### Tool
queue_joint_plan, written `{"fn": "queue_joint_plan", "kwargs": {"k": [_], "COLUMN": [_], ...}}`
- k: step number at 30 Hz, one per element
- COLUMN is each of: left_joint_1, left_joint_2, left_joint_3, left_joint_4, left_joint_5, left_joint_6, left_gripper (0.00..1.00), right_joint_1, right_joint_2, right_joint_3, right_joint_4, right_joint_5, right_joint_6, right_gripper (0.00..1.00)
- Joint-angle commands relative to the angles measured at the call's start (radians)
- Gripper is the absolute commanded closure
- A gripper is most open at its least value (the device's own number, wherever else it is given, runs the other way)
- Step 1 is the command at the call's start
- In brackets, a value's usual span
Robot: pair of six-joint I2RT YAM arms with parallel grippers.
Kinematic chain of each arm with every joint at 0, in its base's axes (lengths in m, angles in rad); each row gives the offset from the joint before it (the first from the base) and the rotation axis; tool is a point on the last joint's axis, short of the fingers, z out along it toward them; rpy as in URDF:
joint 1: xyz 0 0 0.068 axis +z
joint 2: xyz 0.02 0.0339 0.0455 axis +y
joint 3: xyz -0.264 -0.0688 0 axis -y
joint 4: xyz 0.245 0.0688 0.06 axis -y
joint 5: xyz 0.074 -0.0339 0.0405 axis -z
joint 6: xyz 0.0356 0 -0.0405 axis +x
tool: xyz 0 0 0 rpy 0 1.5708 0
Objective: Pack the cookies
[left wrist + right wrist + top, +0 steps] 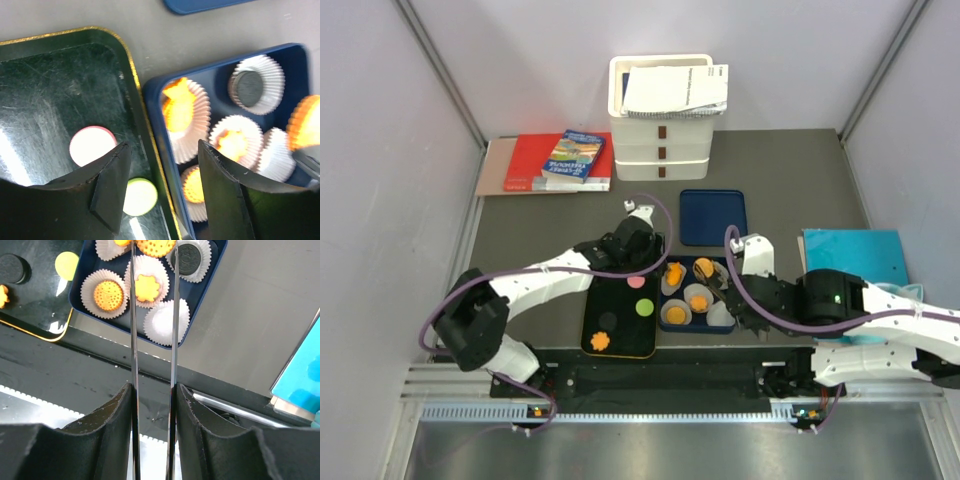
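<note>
The black gold-rimmed tray (620, 348) carries loose cookies: pink (636, 282), green (644, 307), black (608, 320) and orange (600, 341). Beside it, the blue tray (695, 326) holds white paper cups. In them lie an orange round cookie (108, 295), an orange flower cookie (147, 287) and a black cookie (189, 259); one cup (167, 322) is empty. My left gripper (162, 147) hangs open over the two trays' adjoining rims, near the pink cookie (91, 145) and green cookie (140, 196). My right gripper (154, 386) is shut on metal tongs (133, 330), which pinch an orange cookie (156, 246) above the blue tray.
A blue lid (713, 216) lies behind the blue tray. White stacked boxes with papers (660, 120) stand at the back, books (560, 160) at the back left, a teal folder (855, 255) on the right. The metal rail (670, 385) runs along the near edge.
</note>
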Motion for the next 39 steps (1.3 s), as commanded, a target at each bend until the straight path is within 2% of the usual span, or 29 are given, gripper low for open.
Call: {"fn": "queue_joint_plan", "kwargs": {"k": [1,9,24,35,39], "left_joint_1": [-0.006,-0.007,-0.009,-0.007,-0.009], "left_joint_2": [0.052,0.126,0.181,0.184,0.197], "left_joint_3": [0.027,0.033,0.086,0.095,0.109], "left_joint_4": [0.029,0.043,0.011,-0.046,-0.076], "left_joint_5": [-0.03,-0.039,-0.083,-0.198,-0.243], "left_joint_6": [0.023,0.023,0.026,0.02,-0.006], "left_gripper": [0.39,0.5,0.88,1.0,1.0], "right_joint_1": [-0.009,-0.011,-0.011,-0.011,-0.011], "right_joint_2": [-0.027,-0.049,-0.079,-0.078,-0.076], "right_joint_3": [-0.014,-0.042,-0.071,-0.073,-0.074], "right_joint_4": [-0.018,-0.012,-0.01,-0.006,-0.002], "right_joint_5": [0.024,0.029,0.025,0.025,0.024], "right_joint_6": [-0.025,-0.028,-0.019,-0.022,-0.024], "right_gripper": [0.8,0.78,0.78,0.78,0.78]}}
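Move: The left wall of the blue box, butted against the black tray's rim, runs between the open left fingers: the spot to be pinched is about 4 cm below, 1 cm ahead and 1 cm right. From that hand the cup with the orange leaf cookies lies 4 cm right, 2 cm ahead, and the pink cookie 5 cm left, level with it; the green cookie is 3 cm left, 6 cm back. From the right hand the pinch spot is roughly 16 cm left, 6 cm ahead and well below. The blue box's left wall is taken by the left fingers, which drop about 4 cm astride it, then close from half open to nearly shut as the hand edges 1 cm right, and pinch the wall near its far corner. Keeping the grip, the hand draws the wall about 2 cm left and 1.5 cm forward, tipping its left side up slightly. The right hand, still holding the tongs with an orange cookie over the box, shifts about 2 cm right and down. ##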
